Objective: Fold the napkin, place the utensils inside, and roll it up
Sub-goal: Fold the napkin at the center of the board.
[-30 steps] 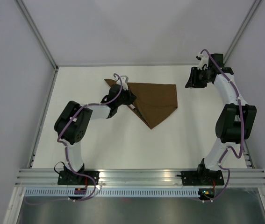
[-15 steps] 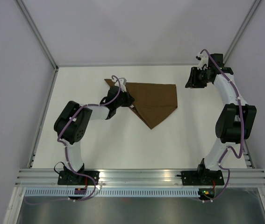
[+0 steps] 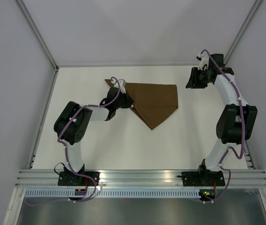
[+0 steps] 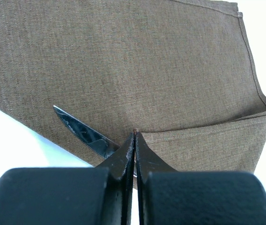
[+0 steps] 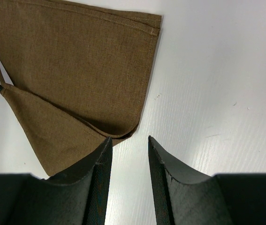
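The brown napkin (image 3: 157, 99) lies folded on the white table, one flap doubled over toward its lower point. My left gripper (image 4: 134, 134) is shut on the corner of that flap (image 4: 203, 145), a speck of cloth showing at its tips. The knife's silver blade (image 4: 81, 132) lies on the napkin (image 4: 123, 61) just left of the fingers; its handle is hidden beneath them. In the top view the left gripper (image 3: 128, 101) sits at the napkin's left side. My right gripper (image 5: 129, 139) is open and empty, hovering past the napkin's right edge (image 5: 76, 70).
The right arm (image 3: 231, 108) arcs along the table's right side, its gripper (image 3: 191, 79) near the back right. A small napkin corner (image 3: 108, 82) pokes out behind the left wrist. White walls and metal rails (image 3: 39, 117) bound the table.
The left gripper has shifted slightly to the left, still pinching the flap's corner. The right arm has not moved.
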Controlling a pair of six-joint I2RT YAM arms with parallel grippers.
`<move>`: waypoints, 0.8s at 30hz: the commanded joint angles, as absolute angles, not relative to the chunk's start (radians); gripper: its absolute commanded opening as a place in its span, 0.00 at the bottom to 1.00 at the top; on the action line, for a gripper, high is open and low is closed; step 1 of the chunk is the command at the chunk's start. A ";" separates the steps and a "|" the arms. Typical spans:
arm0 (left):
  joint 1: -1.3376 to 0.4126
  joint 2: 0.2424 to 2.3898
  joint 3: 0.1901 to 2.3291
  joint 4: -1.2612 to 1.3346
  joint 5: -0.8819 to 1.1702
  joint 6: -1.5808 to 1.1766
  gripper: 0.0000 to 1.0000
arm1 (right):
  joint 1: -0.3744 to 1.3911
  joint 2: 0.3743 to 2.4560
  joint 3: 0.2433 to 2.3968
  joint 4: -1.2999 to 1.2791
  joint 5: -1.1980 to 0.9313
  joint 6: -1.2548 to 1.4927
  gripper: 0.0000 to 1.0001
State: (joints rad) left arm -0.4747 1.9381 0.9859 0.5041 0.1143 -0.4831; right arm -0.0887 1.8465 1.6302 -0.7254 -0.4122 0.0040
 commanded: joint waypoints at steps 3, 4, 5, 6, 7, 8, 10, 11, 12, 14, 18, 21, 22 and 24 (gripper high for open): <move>-0.462 1.913 0.970 0.548 0.107 -0.520 0.06 | -0.084 1.835 1.634 -0.719 -0.399 0.008 0.43; -0.459 1.911 0.969 0.546 0.107 -0.522 0.07 | -0.083 1.835 1.634 -0.719 -0.399 0.009 0.43; -0.459 1.910 0.968 0.546 0.106 -0.523 0.08 | -0.081 1.836 1.634 -0.721 -0.399 0.009 0.43; -0.457 1.911 0.968 0.546 0.104 -0.525 0.08 | -0.081 1.835 1.634 -0.719 -0.399 0.009 0.43; -0.456 1.910 0.968 0.546 0.106 -0.528 0.11 | -0.081 1.835 1.634 -0.719 -0.399 0.009 0.43; -0.454 1.910 0.968 0.546 0.106 -0.528 0.12 | -0.081 1.836 1.634 -0.719 -0.397 0.009 0.43; -0.453 1.908 0.966 0.546 0.103 -0.531 0.17 | -0.083 1.835 1.634 -0.719 -0.399 0.008 0.43; -0.453 1.908 0.966 0.548 0.100 -0.531 0.18 | -0.081 1.833 1.635 -0.719 -0.399 0.009 0.43; -0.451 1.907 0.966 0.549 0.103 -0.532 0.21 | -0.081 1.833 1.635 -0.719 -0.397 0.008 0.43; -0.449 1.907 0.966 0.548 0.101 -0.532 0.25 | -0.081 1.836 1.635 -0.719 -0.397 0.008 0.43; -0.440 1.901 0.969 0.548 0.101 -0.535 0.36 | -0.080 1.835 1.637 -0.719 -0.400 0.009 0.43; -0.433 1.893 0.968 0.548 0.098 -0.535 0.39 | -0.080 1.835 1.638 -0.719 -0.400 0.009 0.43; -0.431 1.888 0.968 0.546 0.100 -0.535 0.40 | -0.080 1.836 1.638 -0.721 -0.400 0.009 0.43; -0.422 1.884 0.969 0.545 0.098 -0.535 0.42 | -0.081 1.836 1.638 -0.719 -0.402 0.008 0.43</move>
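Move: The folded-over napkin corner is already at the left hand's shut fingertips, close over the lower napkin layer, with the knife's blade tip about 3 cm ahead and 3 cm left of that hand, some 1 cm lower. The flap's near point lies roughly 16 cm back and 11 cm to the left hand's right, and the napkin's far left corner about 16 cm ahead and 15 cm left. From the right hand, the folded corner lies some 33 cm left, 2 cm back and 11 cm below. The left fingers spread from shut to nearly half open, letting go of the folded napkin corner, while the hand first sinks about half a centimetre as it starts left. It keeps easing left, about 2 cm in all and slightly forward towards the knife's blade tip, with its wrist almost unturned, so that the open fingers straddle the blade just above the cloth and the right-hand fingertip stays beside the corner. ##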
